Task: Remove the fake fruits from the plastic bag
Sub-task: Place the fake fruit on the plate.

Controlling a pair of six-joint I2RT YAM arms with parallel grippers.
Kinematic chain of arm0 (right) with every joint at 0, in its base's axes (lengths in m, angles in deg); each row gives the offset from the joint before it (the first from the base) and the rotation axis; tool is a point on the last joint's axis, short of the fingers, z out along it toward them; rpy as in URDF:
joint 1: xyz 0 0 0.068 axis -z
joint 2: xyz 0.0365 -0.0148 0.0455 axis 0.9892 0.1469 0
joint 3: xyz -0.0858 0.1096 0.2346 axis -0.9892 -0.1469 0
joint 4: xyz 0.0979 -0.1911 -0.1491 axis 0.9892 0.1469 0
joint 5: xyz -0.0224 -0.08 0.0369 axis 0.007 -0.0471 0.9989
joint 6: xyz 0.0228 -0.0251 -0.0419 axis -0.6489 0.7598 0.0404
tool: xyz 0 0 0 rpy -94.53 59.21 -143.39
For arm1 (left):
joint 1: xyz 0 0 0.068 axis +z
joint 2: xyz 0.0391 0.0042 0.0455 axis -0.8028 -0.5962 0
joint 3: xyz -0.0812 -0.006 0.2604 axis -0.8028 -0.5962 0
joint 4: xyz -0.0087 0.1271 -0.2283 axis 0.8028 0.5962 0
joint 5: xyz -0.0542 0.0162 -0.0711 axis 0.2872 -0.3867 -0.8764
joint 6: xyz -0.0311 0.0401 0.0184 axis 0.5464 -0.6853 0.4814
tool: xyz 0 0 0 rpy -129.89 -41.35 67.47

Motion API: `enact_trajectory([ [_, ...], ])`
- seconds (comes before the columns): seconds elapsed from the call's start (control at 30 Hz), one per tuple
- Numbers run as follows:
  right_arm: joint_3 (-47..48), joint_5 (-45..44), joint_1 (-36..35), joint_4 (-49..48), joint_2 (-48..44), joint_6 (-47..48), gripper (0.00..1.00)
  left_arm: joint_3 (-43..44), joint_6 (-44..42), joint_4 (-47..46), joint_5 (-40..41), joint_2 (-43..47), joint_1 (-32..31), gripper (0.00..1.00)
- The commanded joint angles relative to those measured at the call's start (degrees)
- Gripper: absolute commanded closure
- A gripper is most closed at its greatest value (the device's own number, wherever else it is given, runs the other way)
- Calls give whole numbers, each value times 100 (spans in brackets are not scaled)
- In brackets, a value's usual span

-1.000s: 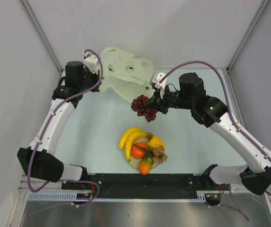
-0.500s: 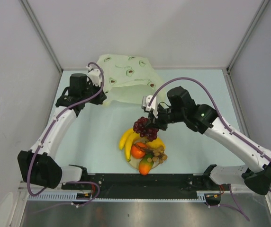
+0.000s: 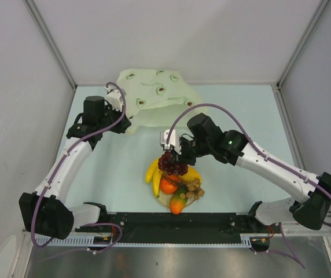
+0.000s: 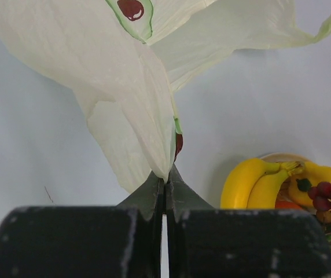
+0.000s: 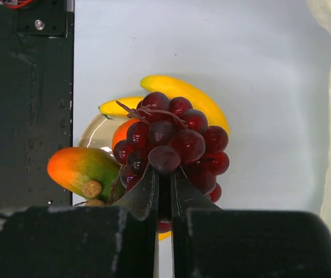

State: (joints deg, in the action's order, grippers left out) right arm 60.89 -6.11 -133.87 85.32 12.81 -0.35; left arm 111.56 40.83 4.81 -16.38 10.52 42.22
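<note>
The pale printed plastic bag [image 3: 154, 92] lies crumpled at the back of the table, and my left gripper [image 3: 123, 120] is shut on its near left edge [image 4: 154, 133]. A dark purple bunch of grapes [image 3: 172, 163] hangs from my right gripper [image 3: 176, 152], which is shut on it [image 5: 171, 139] just above the pile of fruit. On the round beige plate [image 3: 164, 200] lie a banana bunch [image 3: 154, 172], an orange [image 3: 168, 185], a green-red mango [image 3: 177, 202], a yellow fruit [image 3: 192, 175] and a brown cluster [image 3: 195, 188].
White walls close in the table at left, back and right. The black rail [image 3: 171, 223] with both arm bases runs along the near edge, just below the plate.
My right gripper carried the grapes from beside the bag down and left to above the plate. The left gripper moved slightly nearer, pulling the bag's edge with it.
</note>
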Motion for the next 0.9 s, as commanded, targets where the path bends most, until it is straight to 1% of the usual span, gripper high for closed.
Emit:
enact_trajectory([
  [0.0, 49, -95, -182, -218, 120, 202, 100, -119, 133, -250, -158, 300, -16, 100],
  [0.57, -4, -121, -393, -95, 419, 246, 100, -480, 195, -409, -272, 678, -7, 100],
  [0.87, -74, -104, -578, -279, 726, 132, 99, -646, 247, -453, -351, 880, -16, 100],
])
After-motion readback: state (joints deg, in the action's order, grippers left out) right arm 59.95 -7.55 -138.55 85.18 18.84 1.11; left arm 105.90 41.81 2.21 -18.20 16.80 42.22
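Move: The plate that the grapes in the right hand are meant for has its middle about 7 cm back from that hand, hardly to either side, some 16 cm below. On it the orange sits about 6 cm back and 4 cm left of the hand, the bananas 2 cm back and 8 cm left, the mango 11 cm back and straight in line, all roughly 13 cm down. From the left hand the plate lies about 23 cm back and 19 cm right, 15 cm below. The grape bunch, still pinched in the shut right fingers, is lowered about 4.5 cm towards the heaped plate while drifting some 2 cm left and nearly as far back, over the orange and bananas; the descent eases midway, then quickens. The right fingers tip down about 5 degrees and stay closed. The left hand keeps its pinch on the bag and draws back about 2 cm. ##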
